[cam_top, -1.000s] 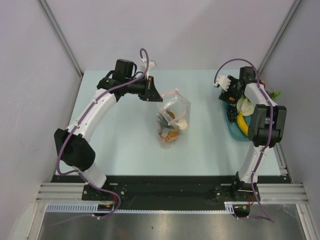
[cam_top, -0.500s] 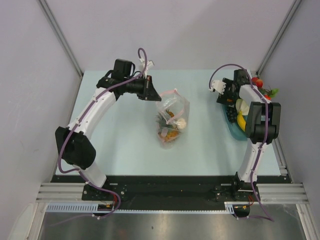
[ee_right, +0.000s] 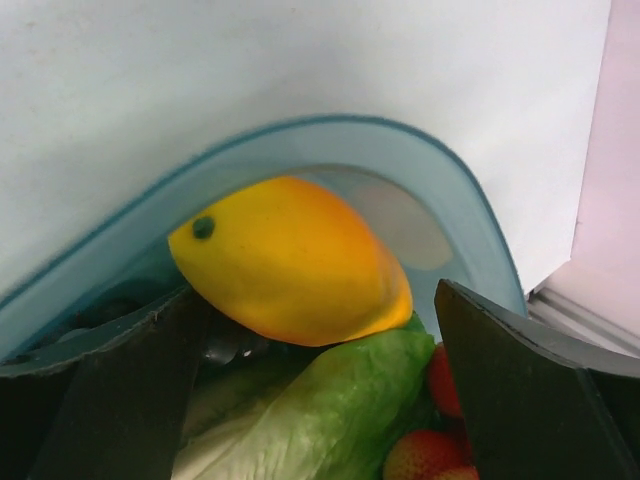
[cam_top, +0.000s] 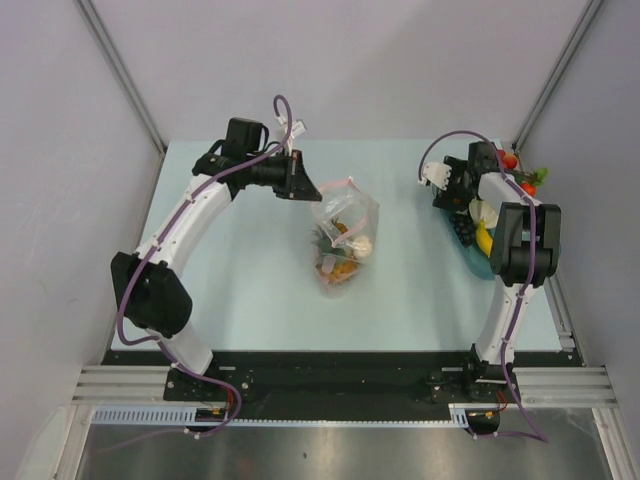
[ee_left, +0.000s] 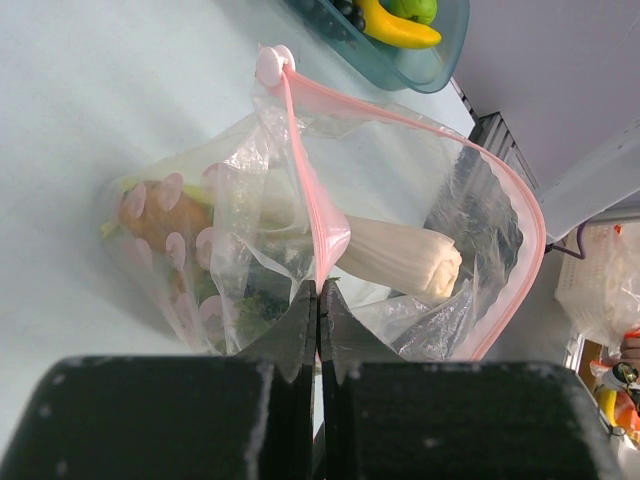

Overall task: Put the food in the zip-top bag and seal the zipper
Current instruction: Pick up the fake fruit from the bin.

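The clear zip-top bag [cam_top: 345, 235] stands in the middle of the table with its mouth held up. My left gripper [ee_left: 318, 300] is shut on the pink zipper [ee_left: 310, 170] at the bag's far left corner. Inside the bag lie a white stalk [ee_left: 400, 255] and an orange piece [ee_left: 150, 215]. My right gripper [ee_right: 320, 370] hangs open over the teal bowl [ee_right: 330, 135]. A yellow-orange fruit [ee_right: 290, 260], a green leafy stalk [ee_right: 330, 400] and strawberries [ee_right: 420, 455] lie between and below its fingers, none gripped.
The teal bowl [cam_top: 464, 248] sits at the right table edge and holds a banana [cam_top: 484, 240] and dark grapes [cam_top: 462, 230]. Strawberries [cam_top: 510, 160] lie at its far end. Grey walls close in the back and both sides.
My right gripper has moved down over the bowl, its jaws a little wider. The left gripper keeps its hold on the bag, nearly still.
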Action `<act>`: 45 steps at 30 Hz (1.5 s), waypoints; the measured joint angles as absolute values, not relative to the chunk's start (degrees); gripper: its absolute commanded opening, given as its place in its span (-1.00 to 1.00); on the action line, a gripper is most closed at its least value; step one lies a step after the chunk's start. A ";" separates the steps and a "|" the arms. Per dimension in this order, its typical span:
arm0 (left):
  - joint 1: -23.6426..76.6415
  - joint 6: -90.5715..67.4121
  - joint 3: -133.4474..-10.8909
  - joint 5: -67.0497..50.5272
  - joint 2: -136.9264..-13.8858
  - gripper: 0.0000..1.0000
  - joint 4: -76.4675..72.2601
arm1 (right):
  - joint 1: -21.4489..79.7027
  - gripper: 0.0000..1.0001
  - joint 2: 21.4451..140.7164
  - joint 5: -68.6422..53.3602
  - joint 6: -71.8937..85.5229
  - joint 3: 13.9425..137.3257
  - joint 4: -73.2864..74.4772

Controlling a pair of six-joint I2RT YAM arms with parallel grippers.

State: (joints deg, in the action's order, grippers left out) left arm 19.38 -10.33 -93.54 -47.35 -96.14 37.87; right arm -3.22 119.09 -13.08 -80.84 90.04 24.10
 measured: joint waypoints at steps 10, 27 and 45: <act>19.27 -10.61 -93.54 -48.23 -96.16 -1.00 37.76 | -4.08 0.30 119.07 -16.75 -84.42 88.14 22.11; 18.92 -11.99 -93.54 -48.25 -96.16 -1.00 37.60 | -5.28 -0.13 116.51 -23.09 -79.79 87.96 24.21; 18.85 -11.88 -93.54 -48.23 -96.16 -1.00 38.54 | -6.87 -0.17 102.08 -35.75 -56.73 87.99 29.71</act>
State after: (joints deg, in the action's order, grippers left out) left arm 18.85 -11.88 -93.54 -48.23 -96.16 38.54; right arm -6.87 102.08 -35.75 -56.73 87.99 29.71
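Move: The right hand's open fingers already straddle the yellow-orange fruit at the bin's far-left end; its middle is only about 1 cm ahead of the hand and 2 cm below. From that hand, the grapes are roughly 9 cm back, level sideways; the leafy cabbage 5 cm back and 7 cm right; the strawberries about 4 cm ahead and 11 cm right. From the left hand, the fruit lies some 16 cm ahead, 37 cm right and 20 cm lower. Almost in place at first, the right hand closes its wide-open fingers until they pinch the yellow-orange fruit from both sides. It then lifts it, speeding up, about 10 cm, drawing back and left some 5 cm each, while the wrist rolls nearly 30 degrees so the fingertips swing to the left. The left hand stays put and keeps the bag's zipper edge pinched. ##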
